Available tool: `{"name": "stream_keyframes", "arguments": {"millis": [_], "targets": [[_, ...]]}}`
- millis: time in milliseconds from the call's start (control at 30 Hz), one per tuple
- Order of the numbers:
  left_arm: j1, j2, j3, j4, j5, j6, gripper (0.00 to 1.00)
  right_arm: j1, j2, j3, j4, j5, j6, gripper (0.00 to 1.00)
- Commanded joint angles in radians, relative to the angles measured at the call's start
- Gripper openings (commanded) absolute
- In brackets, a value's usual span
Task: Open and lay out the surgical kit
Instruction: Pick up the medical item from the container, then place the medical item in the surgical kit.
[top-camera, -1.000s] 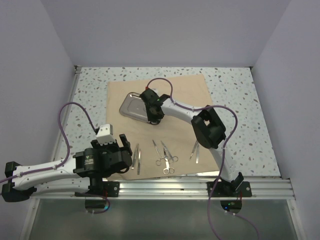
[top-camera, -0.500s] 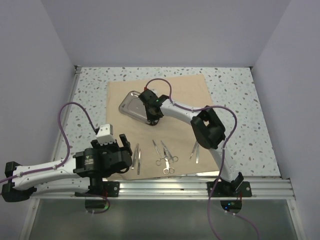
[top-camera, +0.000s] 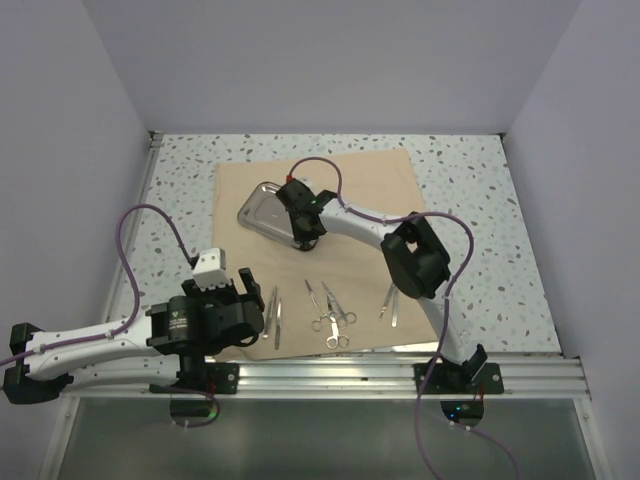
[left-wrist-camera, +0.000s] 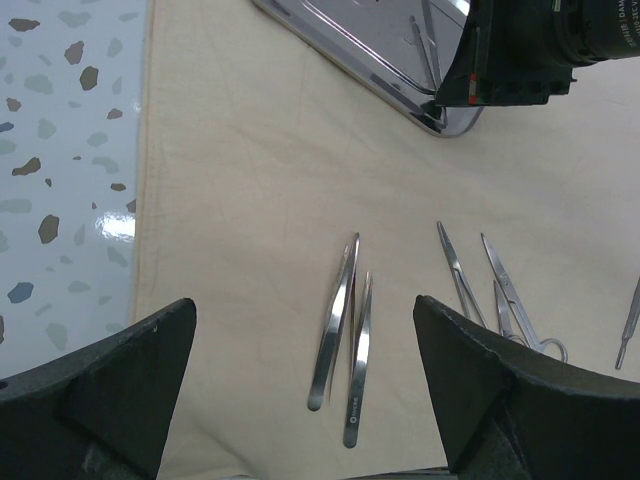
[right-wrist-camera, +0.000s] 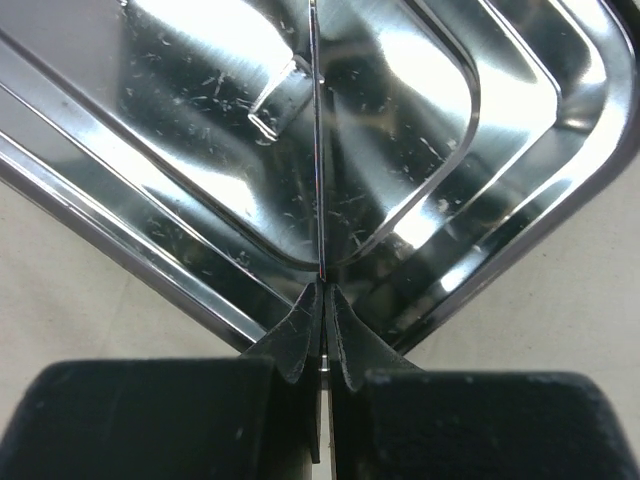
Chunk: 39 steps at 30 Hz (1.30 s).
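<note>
The beige cloth (top-camera: 380, 190) lies spread flat. The steel tray (top-camera: 262, 205) rests on its far left part. At the tray's near right corner, my right gripper (top-camera: 303, 238) is shut on a slim metal instrument (right-wrist-camera: 317, 150), seen edge-on over the tray floor (right-wrist-camera: 400, 120) in the right wrist view, rising from between the fingertips (right-wrist-camera: 322, 295). Two tweezers (left-wrist-camera: 335, 320) lie side by side on the cloth to the right of my wide-open left gripper (left-wrist-camera: 303, 305), which holds nothing. Scissors and forceps (top-camera: 330, 310) lie to their right.
Two more slim instruments (top-camera: 390, 300) lie near the cloth's front right. Speckled tabletop (top-camera: 470, 230) surrounds the cloth. Grey walls close in three sides. The arms' mounting rail (top-camera: 350, 375) runs along the near edge.
My right gripper's jaws have closed on the slim instrument at the tray's corner, and the tray has shifted slightly left. The left arm has not moved.
</note>
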Motion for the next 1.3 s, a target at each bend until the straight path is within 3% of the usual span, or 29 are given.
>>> {"name": "stream_keyframes", "arguments": {"millis": [0, 367, 667, 900, 1167, 1200, 1233, 1267], "targets": [[-0.005, -0.003, -0.003, 0.001, -0.047, -0.020, 0.94, 0.003, -0.088, 0.040, -0.057, 0.083, -0.034, 0.00], [-0.003, -0.003, -0.003, 0.001, -0.047, -0.020, 0.94, -0.024, -0.364, -0.173, -0.041, 0.194, -0.024, 0.00], [-0.003, 0.002, -0.003, 0.002, -0.047, -0.020, 0.94, -0.024, -0.784, -0.678, -0.051, 0.268, 0.142, 0.00], [-0.005, 0.007, -0.002, -0.001, -0.047, -0.023, 0.94, -0.021, -1.011, -1.069, 0.009, 0.143, 0.306, 0.00], [-0.005, 0.013, 0.001, -0.009, -0.048, -0.027, 0.94, -0.010, -1.054, -1.171, 0.040, 0.030, 0.338, 0.00], [-0.005, 0.013, 0.001, -0.012, -0.048, -0.033, 0.94, -0.009, -1.071, -1.183, 0.038, 0.021, 0.338, 0.10], [-0.005, 0.019, 0.003, -0.013, -0.050, -0.036, 0.94, -0.007, -1.115, -1.187, 0.034, 0.016, 0.332, 0.40], [-0.005, 0.020, 0.003, -0.018, -0.050, -0.038, 0.94, -0.007, -1.138, -1.189, 0.003, 0.024, 0.334, 0.56]]}}
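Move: The right hand, fingers shut on a thin instrument at the tray's near right corner, is bound for two laid-out instruments. The slanting one is roughly 16 cm back and 22 cm to its right, the straight one about 18 cm back and 24 cm right; both lie some 2 cm lower. The tray's middle is about 6 cm ahead and 4 cm left, the scissors group 18 cm back and 7 cm right. The slanting instrument lies about 37 cm right of the left hand, 3 cm ahead and 15 cm below. Up first and to the right, the right hand lifts the pinched instrument about 11 cm out of the tray, then swings right and back in an arc, around 20 cm each way in all. It sinks to the cloth beside the slanting instrument, turning some 15 degrees clockwise, and finally opens its fingers to let go. ##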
